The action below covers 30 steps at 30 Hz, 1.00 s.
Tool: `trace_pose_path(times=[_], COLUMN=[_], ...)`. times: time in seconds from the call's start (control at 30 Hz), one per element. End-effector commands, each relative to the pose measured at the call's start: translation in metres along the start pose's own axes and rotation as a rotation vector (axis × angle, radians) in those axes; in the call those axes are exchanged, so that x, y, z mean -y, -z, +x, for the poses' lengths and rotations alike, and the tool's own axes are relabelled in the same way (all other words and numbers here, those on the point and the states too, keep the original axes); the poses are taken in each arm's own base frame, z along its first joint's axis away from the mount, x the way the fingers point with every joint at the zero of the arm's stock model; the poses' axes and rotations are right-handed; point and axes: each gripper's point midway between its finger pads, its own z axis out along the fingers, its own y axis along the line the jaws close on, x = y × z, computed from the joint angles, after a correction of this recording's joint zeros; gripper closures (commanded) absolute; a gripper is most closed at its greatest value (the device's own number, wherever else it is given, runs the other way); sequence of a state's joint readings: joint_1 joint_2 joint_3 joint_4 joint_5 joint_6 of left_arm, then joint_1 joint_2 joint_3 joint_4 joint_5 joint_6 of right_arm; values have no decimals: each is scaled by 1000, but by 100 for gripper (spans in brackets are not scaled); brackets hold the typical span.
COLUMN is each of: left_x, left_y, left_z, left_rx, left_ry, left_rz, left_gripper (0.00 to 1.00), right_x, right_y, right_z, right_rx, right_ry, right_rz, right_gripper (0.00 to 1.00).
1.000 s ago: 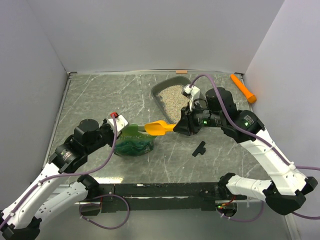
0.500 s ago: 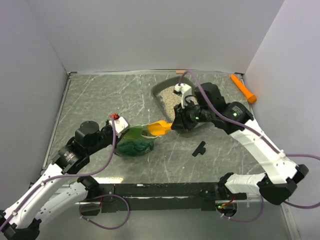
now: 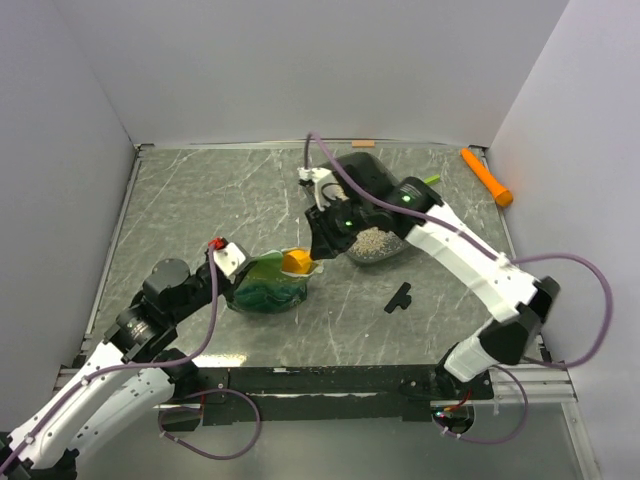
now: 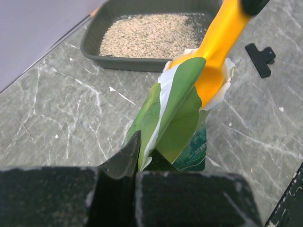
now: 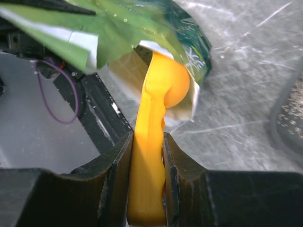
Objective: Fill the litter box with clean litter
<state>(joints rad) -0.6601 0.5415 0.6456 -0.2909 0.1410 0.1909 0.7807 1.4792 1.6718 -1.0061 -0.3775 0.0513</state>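
Observation:
My left gripper (image 3: 233,268) (image 4: 135,158) is shut on the edge of the crinkled green bag (image 3: 266,283) (image 4: 176,106), holding its mouth up and open. My right gripper (image 3: 318,248) (image 5: 147,144) is shut on the handle of the orange-yellow scoop (image 3: 294,262) (image 4: 220,42) (image 5: 150,156). The scoop's head points down inside the mouth of the green bag (image 5: 118,26). The dark grey litter box (image 4: 94,43) lies behind the bag, with a layer of clean litter (image 4: 156,34) (image 3: 372,240) in it. In the top view my right arm covers most of the litter box (image 3: 388,258).
A black binder clip (image 3: 400,297) (image 4: 260,53) lies on the marble tabletop to the right of the bag. An orange stick (image 3: 486,177) rests in the far right corner. White walls close the table on three sides.
My right arm has swung left and tipped the scoop from level above the table down into the bag's mouth. The left arm has shifted slightly, still holding the bag.

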Motion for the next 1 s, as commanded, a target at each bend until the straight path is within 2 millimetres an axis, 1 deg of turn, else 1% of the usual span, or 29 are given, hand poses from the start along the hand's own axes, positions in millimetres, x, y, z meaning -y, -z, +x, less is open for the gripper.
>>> trace_pose_path(times=[0.0, 0.07, 0.1, 0.17, 0.2, 0.27, 0.3, 0.37, 0.4, 0.47, 0.53, 0.57, 0.6, 0.67, 0.7, 0.73, 0.77, 0.8, 0.83, 0.87, 0.9, 0.93, 0.97], left_x=[0, -5, -6, -8, -10, -12, -14, -13, -12, -12, -11, -10, -10, -7, -6, -5, -4, -3, -3, -3, -2, -1, -1], left_y=[6, 7, 7, 7, 8, 8, 9, 9, 10, 9, 7, 5, 4, 0, -1, -3, -5, -6, -6, -7, -8, -9, -10], left_z=[-43, -41, -41, -44, -44, -44, -44, -44, -45, -45, -43, -41, -40, -36, -36, -35, -32, -31, -31, -29, -28, -27, -25], left_rx=[199, 201, 202, 212, 219, 221, 223, 229, 232, 237, 230, 219, 215, 196, 195, 191, 181, 175, 175, 169, 163, 159, 153], left_ry=[44, 48, 57, 66, 73, 75, 78, 80, 84, 85, 87, 89, 90, 91, 93, 93, 95, 96, 96, 91, 93, 93, 91], left_rz=[-13, -45, -54, -66, -75, -89, -99, -98, -93, -91, -88, -85, -84, -73, -70, -65, -63, -60, -60, -60, -57, -55, -53], left_gripper=[99, 99, 99, 99, 99, 99, 99, 99, 99, 99, 99, 99, 99, 99, 99, 99, 99, 99, 99, 99, 99, 99, 99], right_x=[2, 6, 9, 13, 18, 26, 30, 36, 39, 43, 40, 41, 37, 39, 33, 35, 35, 34, 30, 30, 28, 22, 21], right_y=[-23, -32, -40, -49, -58, -67, -75, -84, -91, -104, -111, -117, -119, -125, -126, -127, -128, -131, -130, -129, -131, -131, -127], right_z=[-5, -3, -3, -1, 1, 5, 10, 14, 21, 28, 32, 35, 37, 41, 41, 42, 51, 47, 48, 53, 47, 55, 53], right_rx=[-70, -102, -127, -155, -175, -199, -223, -237, -258, -262, -263, -253, -249, -226, -217, -207, -217, -187, -184, -180, -144, -154, -136], right_ry=[-46, -71, -80, -102, -114, -133, -144, -161, -172, -194, -227, -239, -251, -279, -290, -314, -331, -325, -336, -348, -338, -360, -365], right_rz=[9, 24, 28, 45, 56, 89, 100, 118, 121, 114, 65, 44, 13, -29, -77, -95, -111, -136, -170, -190, -218, -262, -287], right_gripper=[100, 100, 100, 100, 100, 100, 100, 100, 100, 100, 100, 100, 100, 100, 100, 100, 100, 100, 100, 100, 100, 100, 100])
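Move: The litter bag's open mouth is about 6 cm left of the right hand, 1 cm ahead and 8 cm below; that hand already holds the scoop with its head in the mouth. The black clip lies on the table some 20 cm right, 2 cm ahead, and the litter box 25 cm ahead, 13 cm right, both about 27 cm below. From the left hand, already pinching the rim, the mouth is 6 cm right, 2 cm ahead and 5 cm below. Keeping its grip on the scoop handle, the right hand pushes the scoop deeper through the bag's mouth, going down about 11 cm and 5 cm left, with a slight forward drift early on, until the fingertips reach the rim. The wrist turns some 20 degrees, swinging the fingertips a little back towards the base. The left hand stays pinched on the rim, shifting barely a centimetre. ##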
